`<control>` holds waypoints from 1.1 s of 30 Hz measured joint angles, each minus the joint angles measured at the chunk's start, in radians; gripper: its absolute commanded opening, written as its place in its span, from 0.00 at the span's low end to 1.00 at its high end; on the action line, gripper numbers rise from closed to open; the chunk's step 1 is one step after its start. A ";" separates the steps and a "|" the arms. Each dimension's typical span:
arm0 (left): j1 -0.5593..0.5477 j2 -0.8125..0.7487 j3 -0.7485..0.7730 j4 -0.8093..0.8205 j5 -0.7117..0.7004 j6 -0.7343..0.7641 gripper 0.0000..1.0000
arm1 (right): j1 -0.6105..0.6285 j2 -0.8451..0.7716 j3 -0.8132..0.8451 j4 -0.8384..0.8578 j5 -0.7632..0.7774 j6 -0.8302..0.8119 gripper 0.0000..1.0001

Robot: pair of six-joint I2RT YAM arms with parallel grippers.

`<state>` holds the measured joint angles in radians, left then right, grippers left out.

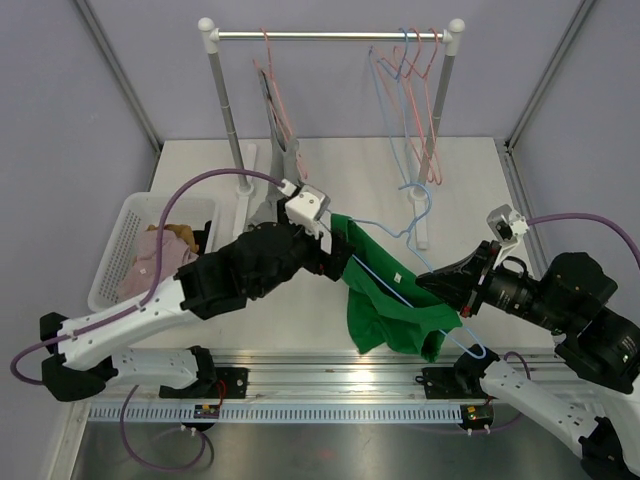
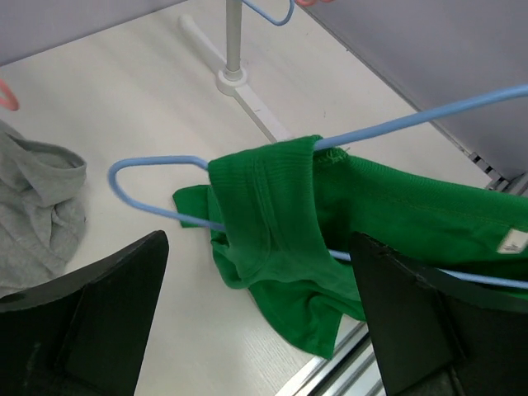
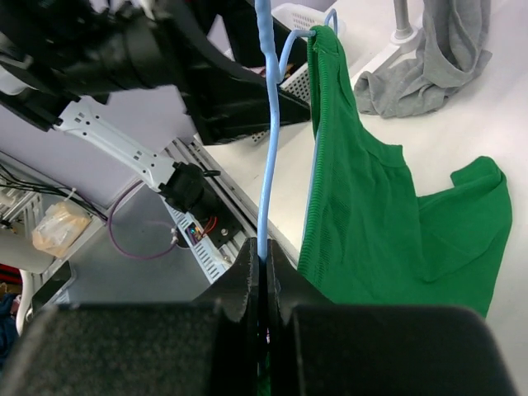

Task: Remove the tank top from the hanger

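A green tank top [image 1: 385,300] hangs on a light blue wire hanger [image 1: 412,213] held tilted above the table's front edge. My right gripper [image 1: 440,288] is shut on the hanger's wire [image 3: 266,124], pinched between its jaws [image 3: 264,260], with the tank top [image 3: 371,214] draped between my grippers. My left gripper [image 1: 335,255] is open beside the top's upper strap. In the left wrist view the strap [image 2: 272,206] is looped over the hanger [image 2: 148,165], between and beyond the spread fingers [image 2: 99,313], and the gripper [image 2: 257,247] holds nothing.
A clothes rack [image 1: 330,36] at the back carries pink hangers [image 1: 280,100] and blue and pink hangers [image 1: 410,80]. A grey garment [image 1: 275,190] hangs by its left post. A white basket [image 1: 120,245] with clothes stands at the left. The rack's right foot [image 2: 233,78] is near.
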<state>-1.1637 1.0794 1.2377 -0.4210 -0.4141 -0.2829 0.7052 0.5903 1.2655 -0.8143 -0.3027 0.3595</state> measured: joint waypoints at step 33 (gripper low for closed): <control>0.270 -0.179 -0.114 -0.206 -0.135 -0.265 0.00 | 0.000 -0.178 -0.177 0.114 -0.213 -0.155 0.00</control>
<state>-0.8940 0.9009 1.1240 -0.6266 -0.5491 -0.5476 0.7052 0.4122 1.0882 -0.6998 -0.5159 0.2047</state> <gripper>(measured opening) 0.025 0.030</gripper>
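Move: The green tank top's left strap end, on the hanger's left tip, lies just at the open left fingers: some 2 cm right of them, 1 cm ahead and 2 cm below. The tank top's body hangs about 11 cm to that hand's right, 6 cm back and 12 cm lower; the grey garment is roughly 24 cm ahead, 10 cm left and 15 cm below. From the right fingers, shut on the blue hanger's right shoulder, the strap end is about 13 cm left, 10 cm ahead and a little below. The left hand eases about 2 cm right and down, shuts its fingers on the strap end, then drags it some 15 cm left and a little forward, out past the hanger's tip and away from the right hand, swinging about 30 degrees counter-clockwise and easing back right a little at the end. The right hand keeps its pinch on the hanger's shoulder, dips about 4 cm and partly rises again, draws back some 4 cm and turns roughly 15 degrees counter-clockwise. ##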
